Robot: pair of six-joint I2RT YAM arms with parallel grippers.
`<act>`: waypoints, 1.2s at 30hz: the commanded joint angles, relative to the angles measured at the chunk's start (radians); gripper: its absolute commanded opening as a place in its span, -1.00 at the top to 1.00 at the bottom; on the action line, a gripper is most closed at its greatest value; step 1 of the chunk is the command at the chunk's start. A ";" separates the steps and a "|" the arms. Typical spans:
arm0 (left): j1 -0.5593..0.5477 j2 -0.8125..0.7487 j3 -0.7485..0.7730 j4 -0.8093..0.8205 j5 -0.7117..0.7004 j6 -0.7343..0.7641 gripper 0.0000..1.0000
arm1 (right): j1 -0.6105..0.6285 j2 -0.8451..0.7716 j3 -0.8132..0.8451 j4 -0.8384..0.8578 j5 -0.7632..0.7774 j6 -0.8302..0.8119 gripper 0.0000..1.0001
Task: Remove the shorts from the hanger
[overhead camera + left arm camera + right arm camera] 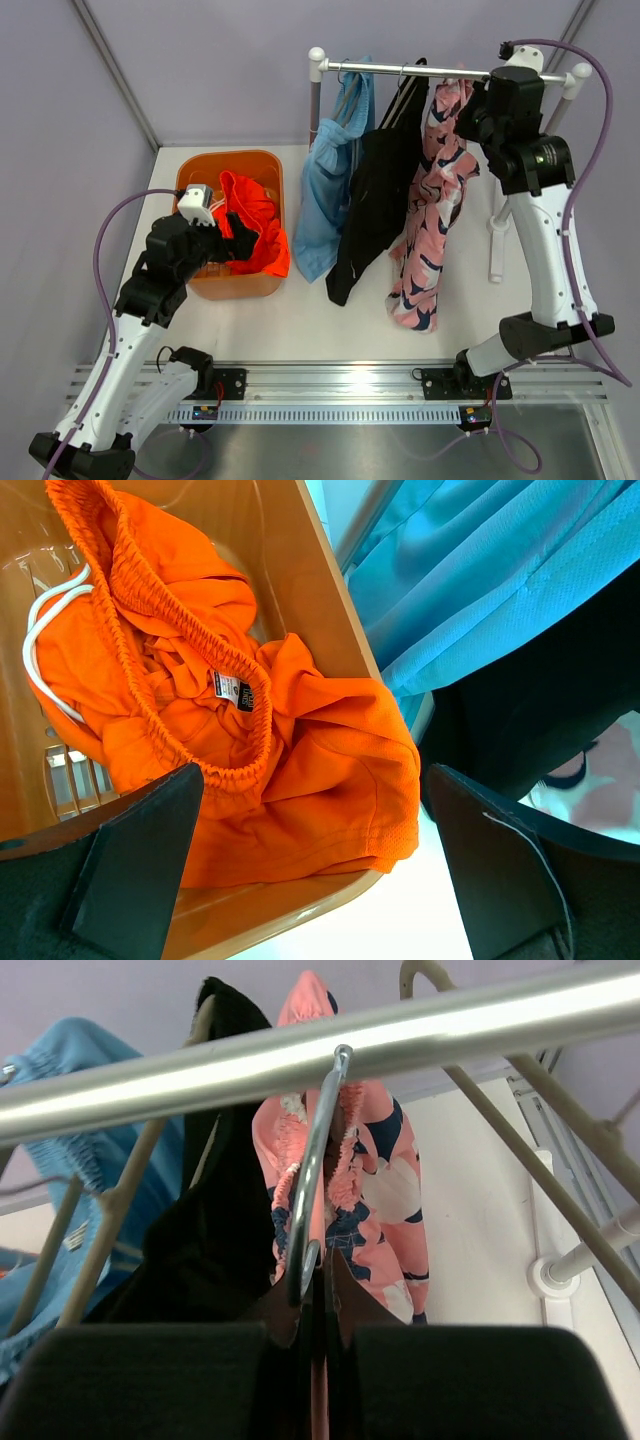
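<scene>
Three shorts hang from hangers on the rail (420, 70): light blue (325, 190), black (375, 190) and pink patterned shorts (435, 210). My right gripper (470, 105) is up at the rail beside the pink pair. In the right wrist view it (322, 1260) is shut just below the metal hanger hook (320, 1150), with a thin strip of the pink shorts (385, 1180) between its fingers. The orange shorts (262, 225) lie crumpled in the orange bin (240, 285). My left gripper (312, 790) hangs open over them (300, 740), holding nothing.
The rack's right post (497, 240) stands on the white table beside my right arm. The bin rim (300, 900) is just below my left fingers. Blue shorts (500, 580) and black shorts (540, 720) hang close to the bin's right side. Purple walls enclose the table.
</scene>
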 commanded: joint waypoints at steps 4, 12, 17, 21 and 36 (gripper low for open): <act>-0.002 0.001 -0.006 0.035 0.033 0.016 -0.98 | 0.008 -0.111 -0.001 -0.002 -0.072 -0.034 1.00; -0.004 -0.021 -0.022 0.099 0.191 0.022 -0.98 | 0.006 -0.243 -0.140 -0.019 -0.204 -0.023 1.00; -0.051 -0.007 0.014 0.121 0.239 0.029 -0.97 | 0.006 -0.387 -0.260 -0.052 -0.279 -0.020 1.00; -0.165 0.019 0.118 0.096 0.147 0.038 -0.97 | 0.008 -0.485 -0.325 -0.082 -0.340 -0.012 1.00; -0.778 0.580 0.758 0.154 -0.364 -0.011 -0.88 | 0.006 -0.644 -0.529 -0.108 -0.426 -0.023 1.00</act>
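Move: The pink patterned shorts hang on the hanger I already hold, their middle almost straight below my right hand, some 18 cm down. From that hand the rail runs about 6 cm ahead and slightly above, and the black shorts hang about 12 cm left and 1 cm ahead. From my left hand the pink shorts are about 40 cm right and 5 cm ahead at the same height, beyond the blue shorts, roughly 17 cm right and 5 cm ahead. Keeping the hanger's hook pinched in shut fingers, my right hand draws the pink shorts back towards me about 18 cm, away from the rail, rising a touch first and ending a few centimetres lower, turning some 20 degrees counter-clockwise. My left hand, open and empty, sets off from above the basket and speeds up to the right and upward, swinging clockwise towards the pink shorts without reaching them. ##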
